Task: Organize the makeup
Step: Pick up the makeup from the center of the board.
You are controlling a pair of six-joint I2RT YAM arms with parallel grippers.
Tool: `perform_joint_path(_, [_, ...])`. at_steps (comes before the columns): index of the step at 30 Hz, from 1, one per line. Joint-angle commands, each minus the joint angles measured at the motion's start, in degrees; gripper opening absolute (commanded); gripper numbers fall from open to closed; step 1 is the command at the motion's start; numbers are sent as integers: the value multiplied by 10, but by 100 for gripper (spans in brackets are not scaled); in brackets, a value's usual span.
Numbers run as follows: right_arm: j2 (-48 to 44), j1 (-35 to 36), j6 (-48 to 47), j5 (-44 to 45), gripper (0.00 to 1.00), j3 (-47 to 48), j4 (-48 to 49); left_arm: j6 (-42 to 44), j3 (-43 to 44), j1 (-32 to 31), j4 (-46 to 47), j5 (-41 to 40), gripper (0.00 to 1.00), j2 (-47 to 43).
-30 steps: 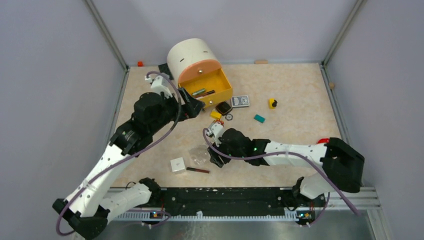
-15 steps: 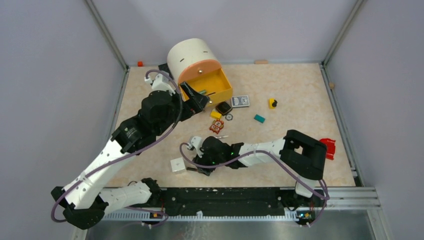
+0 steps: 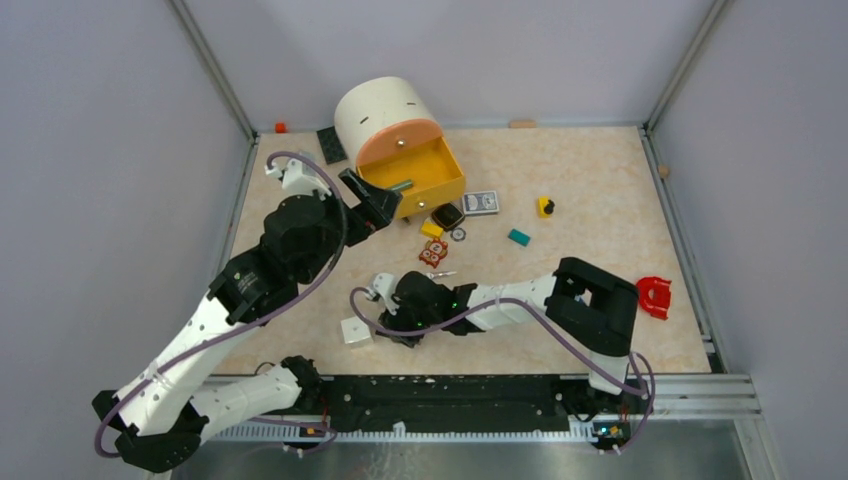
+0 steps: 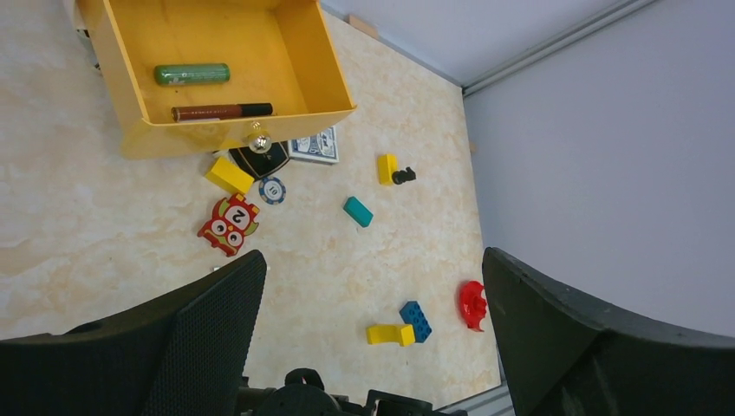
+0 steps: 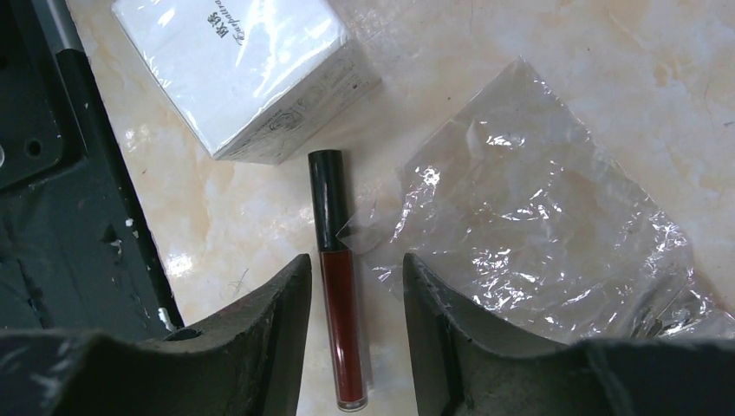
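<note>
A dark-red tube with a black cap [image 5: 334,286] lies flat between the two fingers of my right gripper [image 5: 354,264]. The jaws straddle it with a gap on each side. A crumpled clear pouch [image 5: 537,225] lies just to its right and a white box [image 5: 247,69] above it. In the top view the right gripper [image 3: 396,334] sits low beside that white box [image 3: 355,331]. My left gripper [image 3: 375,200] hangs wide open and empty near the yellow drawer [image 3: 447,187]. The drawer holds a green tube [image 4: 192,74] and a brown tube [image 4: 221,111]. A black compact [image 4: 260,160] lies below the drawer.
A cream round cabinet [image 3: 385,115] stands behind the drawer. A deck of cards [image 3: 481,203], yellow blocks [image 3: 545,206], a teal block [image 3: 518,237], a red owl tile [image 3: 433,253] and a red piece [image 3: 653,296] are scattered around. Blue and yellow blocks [image 4: 407,322] lie near the front rail.
My right arm swung left and down onto the dark-red tube, its jaws narrowing round it. The left gripper stayed near the drawer, still open.
</note>
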Motion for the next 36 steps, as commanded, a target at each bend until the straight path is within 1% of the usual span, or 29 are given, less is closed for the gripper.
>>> perform_joint_path(1, [13, 9, -21, 4, 42, 21, -30, 11, 6, -3, 29, -17, 99, 2])
perform_joint_path(5, [1, 18, -42, 8, 42, 14, -44, 9, 13, -3, 32, -13, 99, 4])
perform_joint_path(6, [0, 22, -50, 16, 40, 13, -48, 8, 8, -3, 33, -15, 99, 2])
perform_joint_path(9, [2, 31, -75, 38, 30, 13, -67, 11, -15, -3, 50, -13, 99, -8])
perform_joint_path(11, [3, 35, -84, 52, 25, 13, -73, 17, -21, -3, 54, -17, 99, -11])
perform_joint_path(13, [2, 37, -89, 59, 18, 11, -74, 26, -24, -3, 52, -23, 99, -13])
perform_joint_path(14, [0, 37, -91, 62, 11, 10, -72, 33, -28, -3, 50, -29, 99, -16])
perform_joint_path(16, [-10, 37, -93, 70, 0, 6, -65, 60, -41, -2, 49, -51, 99, -25])
perform_joint_path(20, [-67, 37, -96, 92, 0, -14, -29, 176, -88, -2, 67, -83, 99, -70])
perform_joint_path(23, [-125, 34, -108, 88, 0, -36, -2, 261, -118, -2, 79, -96, 99, -120])
perform_joint_path(26, [-178, 22, -100, 78, 0, -61, 18, 314, -153, -2, 97, -109, 99, -183])
perform_joint_path(29, [-233, -7, -81, 41, 0, -85, 30, 338, -175, -2, 83, -153, 99, -219])
perform_joint_path(32, [-287, -39, -75, 30, 0, -119, 59, 342, -178, -2, 34, -189, 99, -218])
perform_joint_path(36, [-345, -75, -144, 23, 0, -135, 75, 339, -219, -2, 26, -207, 99, -235])
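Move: The brown-and-black makeup pencil lies on the table practically at the right hand's pads, about 1 cm lower and level with them fore-and-aft, running left-right between the half-open fingers. The white box stands some 8 cm to the left of the pencil, roughly 1 cm farther out. The clear plastic bag lies around 7 cm ahead of the right hand and 2 cm to its right. From the left hand the pencil is some 10 cm back, 1 cm left and 36 cm below. The right fingers close on the makeup pencil from both sides, the hand hardly shifting; then, keeping the pinch, it lifts some 13 cm, drifting about 5 cm right and finally a few forward, fingertips tipping up about 15 degrees. Meanwhile the empty, wide-open left hand swings about 11 cm left, away from the yellow drawer, rolling its left side up some 25 degrees. ##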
